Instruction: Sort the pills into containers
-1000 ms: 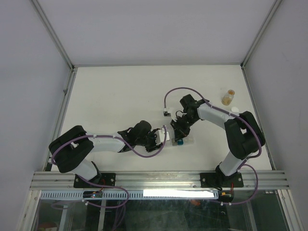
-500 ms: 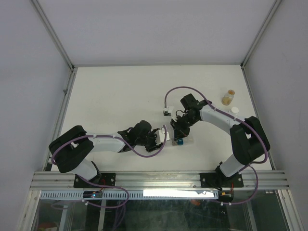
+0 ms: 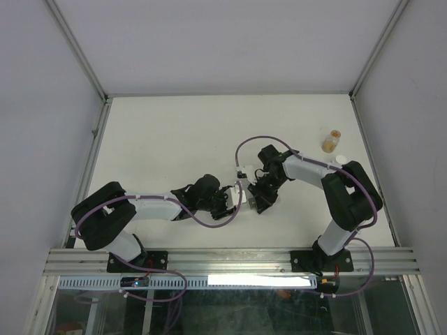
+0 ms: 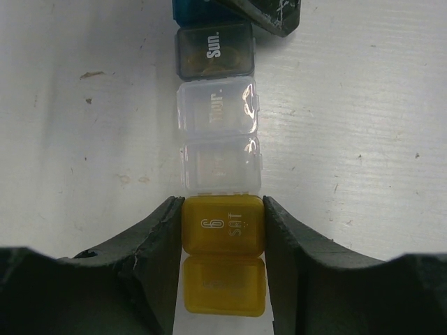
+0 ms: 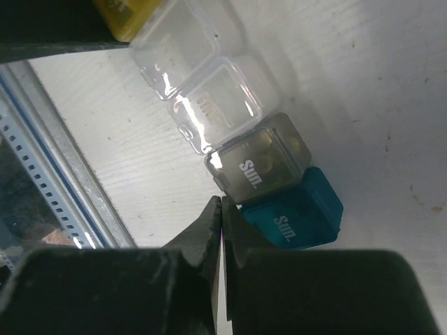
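The containers are a row of small pill-box cells lying on the white table: yellow [image 4: 222, 225], two clear [image 4: 218, 139], grey [image 4: 214, 51] and teal [image 4: 192, 10]. My left gripper [image 4: 222, 213] is shut on the yellow cell, one finger pressed to each side. My right gripper [image 5: 222, 202] is shut with nothing between its fingers. Its tips touch the near corner of the grey cell [image 5: 262, 162], right beside the teal cell [image 5: 297, 209]. Tan pills [image 5: 272, 145] show dimly through the grey lid. From above, both grippers [image 3: 234, 199] [image 3: 257, 201] meet over the box and hide most of it.
A small bottle with tan-orange contents [image 3: 331, 140] stands at the back right, its white cap [image 3: 341, 160] lying just in front of it. The aluminium rail [image 5: 42, 181] runs along the table's near edge, close to the box. Grey walls enclose the table.
My right gripper has shifted a little toward the near edge, covering the teal cell in the top view. The left arm keeps its grip and has not moved.
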Motion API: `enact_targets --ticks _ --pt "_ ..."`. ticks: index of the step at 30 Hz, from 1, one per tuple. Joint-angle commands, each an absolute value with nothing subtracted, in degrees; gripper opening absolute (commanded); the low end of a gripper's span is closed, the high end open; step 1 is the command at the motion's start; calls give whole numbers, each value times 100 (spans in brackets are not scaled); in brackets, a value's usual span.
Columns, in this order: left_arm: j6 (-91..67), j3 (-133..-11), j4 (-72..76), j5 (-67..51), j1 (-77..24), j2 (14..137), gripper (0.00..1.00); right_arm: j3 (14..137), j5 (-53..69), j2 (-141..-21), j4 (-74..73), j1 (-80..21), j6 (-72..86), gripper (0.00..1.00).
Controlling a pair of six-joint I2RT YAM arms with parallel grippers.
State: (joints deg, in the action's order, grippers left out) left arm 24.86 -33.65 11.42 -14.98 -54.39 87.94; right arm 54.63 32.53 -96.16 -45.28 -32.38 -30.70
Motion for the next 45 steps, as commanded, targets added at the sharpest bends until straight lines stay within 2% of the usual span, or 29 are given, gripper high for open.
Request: enact_targets --ticks 1,7,14,19,23,28,36,41,45 --pt "2486 -3542 1173 -1778 -5511 8724 19 5709 4216 -9274 -4464 -2993 -3395 5" --pt "2422 -3580 1170 -1784 -5511 8680 27 5732 4930 -8834 -4605 -2604 -3601 12" --pt "2196 -3628 1306 -1588 -5511 8556 53 5724 5104 -8586 -4636 -2347 -3647 17" --pt "1887 -3662 1444 -1386 -5511 8386 64 5721 5151 -8464 -4628 -2230 -3665 18" --pt "1665 -3644 1529 -1313 -5511 8238 69 5700 5198 -8345 -4621 -2161 -3682 19" --pt "1298 -3599 1665 -1408 -5511 7761 70 5691 5230 -8184 -4615 -2075 -3745 21" --pt "166 -3072 3146 -1725 -5494 7184 71 5576 5294 -7707 -4532 -1986 -3885 24" --pt "-596 -2944 3824 -1849 -5407 7051 77 5502 5458 -7258 -4434 -1799 -3924 28" --pt "-1384 -2675 4576 -1914 -5141 6735 90 5442 5566 -6795 -4301 -1536 -3894 39"
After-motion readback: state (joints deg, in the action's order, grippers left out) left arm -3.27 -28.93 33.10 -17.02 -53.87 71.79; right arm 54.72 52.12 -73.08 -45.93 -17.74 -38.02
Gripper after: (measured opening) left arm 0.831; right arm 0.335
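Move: The left fingers are already shut on the inner of the pill box's two yellow compartments; from that hand the grey Sun. compartment lies about 8 cm to the right and the teal one some 11 cm right, both about 1 cm farther out. The right hand's closed tips stand at the box's near edge: Sun. lies about 2 cm ahead and 2 cm left, teal some 2 cm ahead and level sideways, the held yellow compartment about 10 cm left and 1 cm ahead. Straight up off the pill box goes the right hand, some 12 cm with a few centimetres forward, its nearly shut fingers parting a little as they tilt up towards the left. The left hand first holds still, then opens to let go of the yellow compartment and rises about 14 cm, drifting right, its fingers swinging up almost level. ##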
